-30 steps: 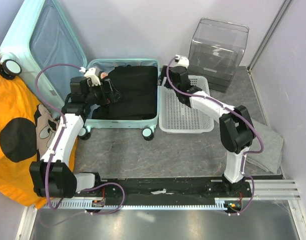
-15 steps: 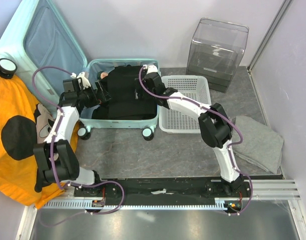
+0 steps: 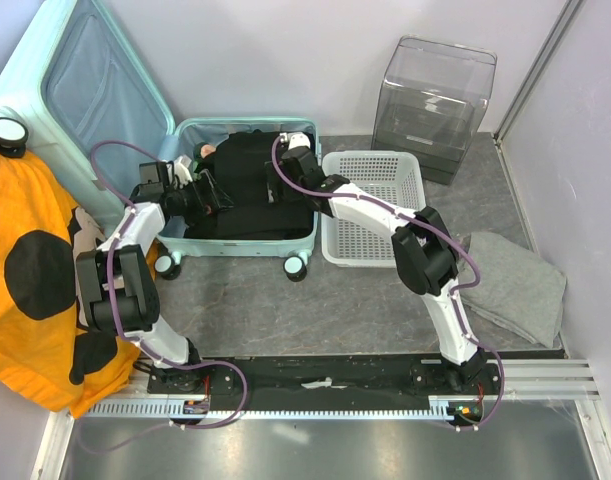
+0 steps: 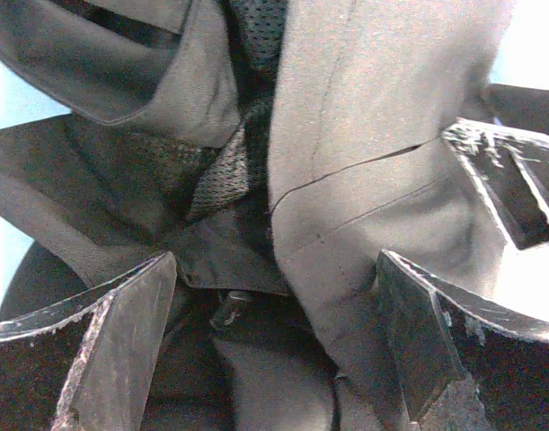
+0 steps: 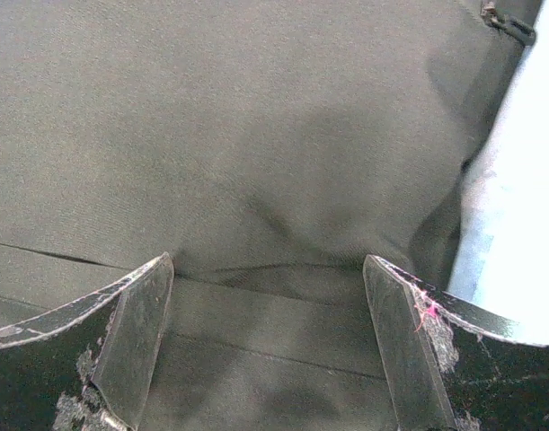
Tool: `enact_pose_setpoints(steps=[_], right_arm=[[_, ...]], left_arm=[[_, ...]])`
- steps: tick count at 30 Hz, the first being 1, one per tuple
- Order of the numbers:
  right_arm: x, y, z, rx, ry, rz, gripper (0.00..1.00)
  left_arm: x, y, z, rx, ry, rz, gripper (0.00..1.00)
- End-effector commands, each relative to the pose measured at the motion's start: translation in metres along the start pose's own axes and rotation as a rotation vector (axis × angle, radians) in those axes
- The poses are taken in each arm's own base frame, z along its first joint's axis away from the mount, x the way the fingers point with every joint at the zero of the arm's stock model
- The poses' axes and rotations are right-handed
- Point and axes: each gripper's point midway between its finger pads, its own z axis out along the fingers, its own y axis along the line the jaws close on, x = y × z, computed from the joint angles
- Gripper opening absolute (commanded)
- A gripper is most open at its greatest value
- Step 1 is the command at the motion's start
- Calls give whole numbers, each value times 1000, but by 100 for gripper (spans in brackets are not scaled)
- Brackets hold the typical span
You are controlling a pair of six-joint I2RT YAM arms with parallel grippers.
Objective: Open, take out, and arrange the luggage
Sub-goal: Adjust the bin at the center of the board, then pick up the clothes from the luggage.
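The mint luggage (image 3: 243,245) lies open, its lid (image 3: 95,90) leaning against the back wall at the left. A black garment (image 3: 250,185) fills the lower shell. My left gripper (image 3: 207,190) is at the garment's left edge, and my right gripper (image 3: 278,183) is at its right part. In the left wrist view, the left gripper (image 4: 276,269) stands open over folded black cloth (image 4: 364,117) with a zip pull below. In the right wrist view, the right gripper (image 5: 267,265) is open, pressed down on the smooth black cloth (image 5: 256,117), beside the pale lining (image 5: 517,224).
A white mesh basket (image 3: 370,245) stands right of the suitcase, with a clear plastic box (image 3: 435,95) behind it. A grey cloth (image 3: 515,285) lies at the right. An orange cartoon-print cloth (image 3: 25,250) covers the left side. A suitcase wheel (image 3: 295,267) sticks out in front.
My right arm swung from the basket's corner leftward onto the black garment. My left arm came down and its gripper settled at the garment's left edge. Both jaws widened.
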Motion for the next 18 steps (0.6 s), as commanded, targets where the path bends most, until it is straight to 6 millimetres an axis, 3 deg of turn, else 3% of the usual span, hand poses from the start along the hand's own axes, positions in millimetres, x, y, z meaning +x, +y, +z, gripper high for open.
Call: enact_pose_setpoints(steps=[1, 4, 7, 10, 11, 13, 14, 18], right_arm=[[19, 10, 11, -43, 62, 21, 95], [24, 16, 13, -71, 73, 35, 94], [24, 18, 13, -88, 74, 45, 94], [16, 21, 5, -98, 56, 47, 94], [14, 21, 3, -101, 50, 47, 94], [13, 19, -3, -99, 46, 40, 94], [2, 21, -10, -108, 23, 40, 94], [-15, 29, -31, -157, -8, 42, 95]], left_arm=[[0, -25, 4, 113, 20, -29, 99], [10, -40, 11, 192, 62, -30, 97], [16, -48, 17, 252, 88, -43, 80], [16, -60, 13, 319, 93, -46, 44], [14, -63, 11, 335, 87, -46, 27], [8, -73, 3, 377, 60, -16, 11], [4, -76, -1, 385, 47, -13, 2], [-17, -83, -24, 406, -58, 16, 2]])
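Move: The fold of black cloth bag that the left fingers shut on lies about 4 cm to that hand's right, level with it ahead and in height. The left rim of the open luggage stands about 8 cm to the hand's left, and the near rim some 8 cm back, roughly under its line. A small pinkish head shows about 14 cm ahead. From the right hand, that fold is some 9 cm to the left and 3 cm back. Sliding about 5 cm to the right inside the luggage, towards the fold and the right hand, the left hand rolls some 15 degrees, its left side dipping, and shuts its wide-open fingers, pinching the black cloth between their tips; it rises about 1.5 cm at the close. The right hand stays wide open on the bag's top, easing some 1.5 cm left and slightly down. ##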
